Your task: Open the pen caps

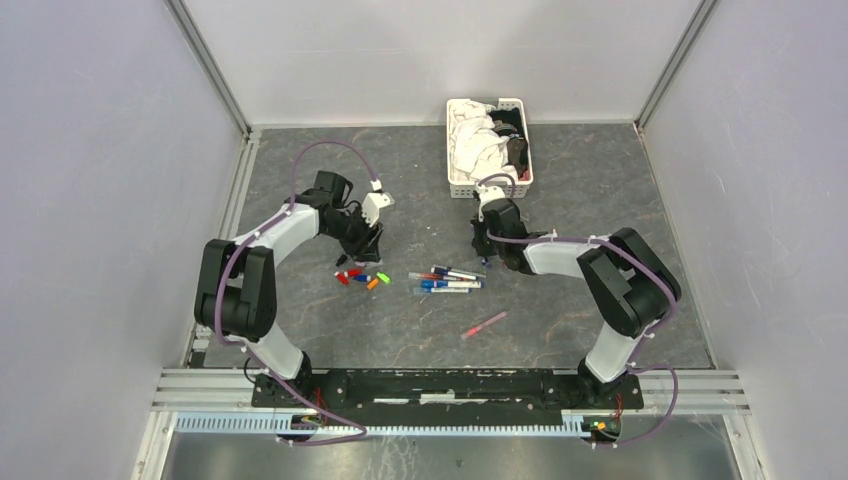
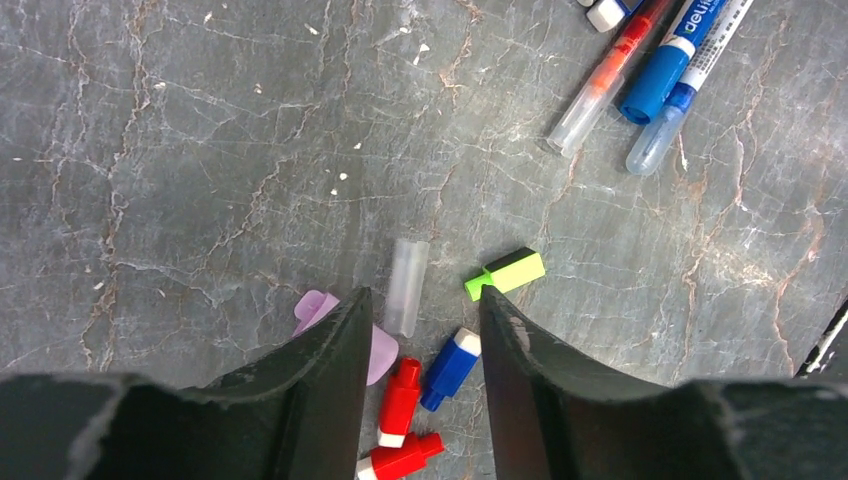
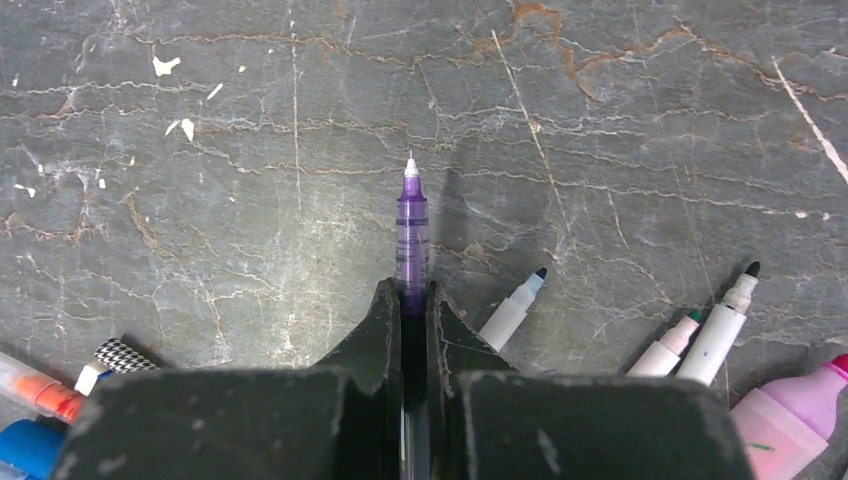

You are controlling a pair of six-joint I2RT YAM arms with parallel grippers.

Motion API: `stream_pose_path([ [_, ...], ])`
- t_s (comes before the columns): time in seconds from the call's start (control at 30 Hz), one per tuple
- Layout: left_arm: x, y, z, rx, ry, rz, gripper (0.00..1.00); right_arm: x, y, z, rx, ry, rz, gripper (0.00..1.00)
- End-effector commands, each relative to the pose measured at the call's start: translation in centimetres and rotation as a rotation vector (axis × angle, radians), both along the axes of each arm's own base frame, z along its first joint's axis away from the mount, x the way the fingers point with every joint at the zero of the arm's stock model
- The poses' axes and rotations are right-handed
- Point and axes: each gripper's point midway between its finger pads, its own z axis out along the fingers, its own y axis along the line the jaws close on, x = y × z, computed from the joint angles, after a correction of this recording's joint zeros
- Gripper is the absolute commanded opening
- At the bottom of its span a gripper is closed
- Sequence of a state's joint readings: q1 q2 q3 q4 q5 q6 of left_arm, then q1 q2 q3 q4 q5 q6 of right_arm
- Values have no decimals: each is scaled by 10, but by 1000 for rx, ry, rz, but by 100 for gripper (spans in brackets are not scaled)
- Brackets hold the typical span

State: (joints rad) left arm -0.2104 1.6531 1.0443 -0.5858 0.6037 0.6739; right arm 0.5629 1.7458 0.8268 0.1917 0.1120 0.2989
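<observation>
My left gripper (image 2: pixel 423 295) hangs open just above a cluster of loose pen caps (image 1: pixel 360 277), with nothing between its fingers. Under it lie a clear cap (image 2: pixel 407 285), a lilac cap (image 2: pixel 315 308), two red caps (image 2: pixel 400 400), a blue cap (image 2: pixel 450 368) and a green cap (image 2: pixel 508 272). My right gripper (image 3: pixel 411 290) is shut on a purple pen (image 3: pixel 411 220), whose bare tip points away from the jaws. Several pens (image 1: pixel 448 280) lie in a row between the two grippers (image 1: pixel 362 250) (image 1: pixel 480 245); all have their caps on.
A white slatted basket (image 1: pixel 456 150) of cloths stands at the back, just behind the right arm. A single pink-red pen (image 1: pixel 485 324) lies apart, nearer the arm bases. Grey walls close in the table on three sides.
</observation>
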Motion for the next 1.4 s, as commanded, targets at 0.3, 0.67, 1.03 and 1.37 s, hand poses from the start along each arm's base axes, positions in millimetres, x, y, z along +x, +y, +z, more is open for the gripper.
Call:
stream_pose_path([
  [0.3, -1, -12, 79, -98, -108, -10, 70, -24, -58, -11, -242, 10, -78, 0],
  [0.67, -1, -11, 135, -159, -156, 21, 74, -22, -55, 13, -305, -6, -27, 0],
  [1.03, 11, 9, 179, -130, -265, 121, 100, -25, -23, 9, -213, 7, -69, 15],
  [1.37, 26, 38, 203, -97, -416, 304, 100, -35, -40, -8, -260, 26, -93, 34],
])
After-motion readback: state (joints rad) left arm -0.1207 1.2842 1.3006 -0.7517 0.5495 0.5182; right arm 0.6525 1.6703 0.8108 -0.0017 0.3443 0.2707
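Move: The purple pen is already in the right fingers; the bare spot where it goes lies about 4 cm back and 3 cm to the right, 1 cm below. At that height, the light-blue marker lies 3 cm back and 7 cm right of this hand, the pile of pens about 8 cm back and 6 cm left. Just released, the clear cap lies 1 cm ahead, 2 cm right and 3 cm below the left hand; the green cap is 2 cm back and 3 cm right, equally low. The purple pen, still pinched low over the table, is carried about 5 cm right and 2 cm back towards the light-blue marker, the right wrist rolling some 15 degrees with its left side dipping. Then the hand eases back left about 3 cm and opens partway, letting go of the pen. Clear of the cap, the left hand spreads fully and rises nearly 20 cm, tipping and swinging counter-clockwise, ending slightly left. ##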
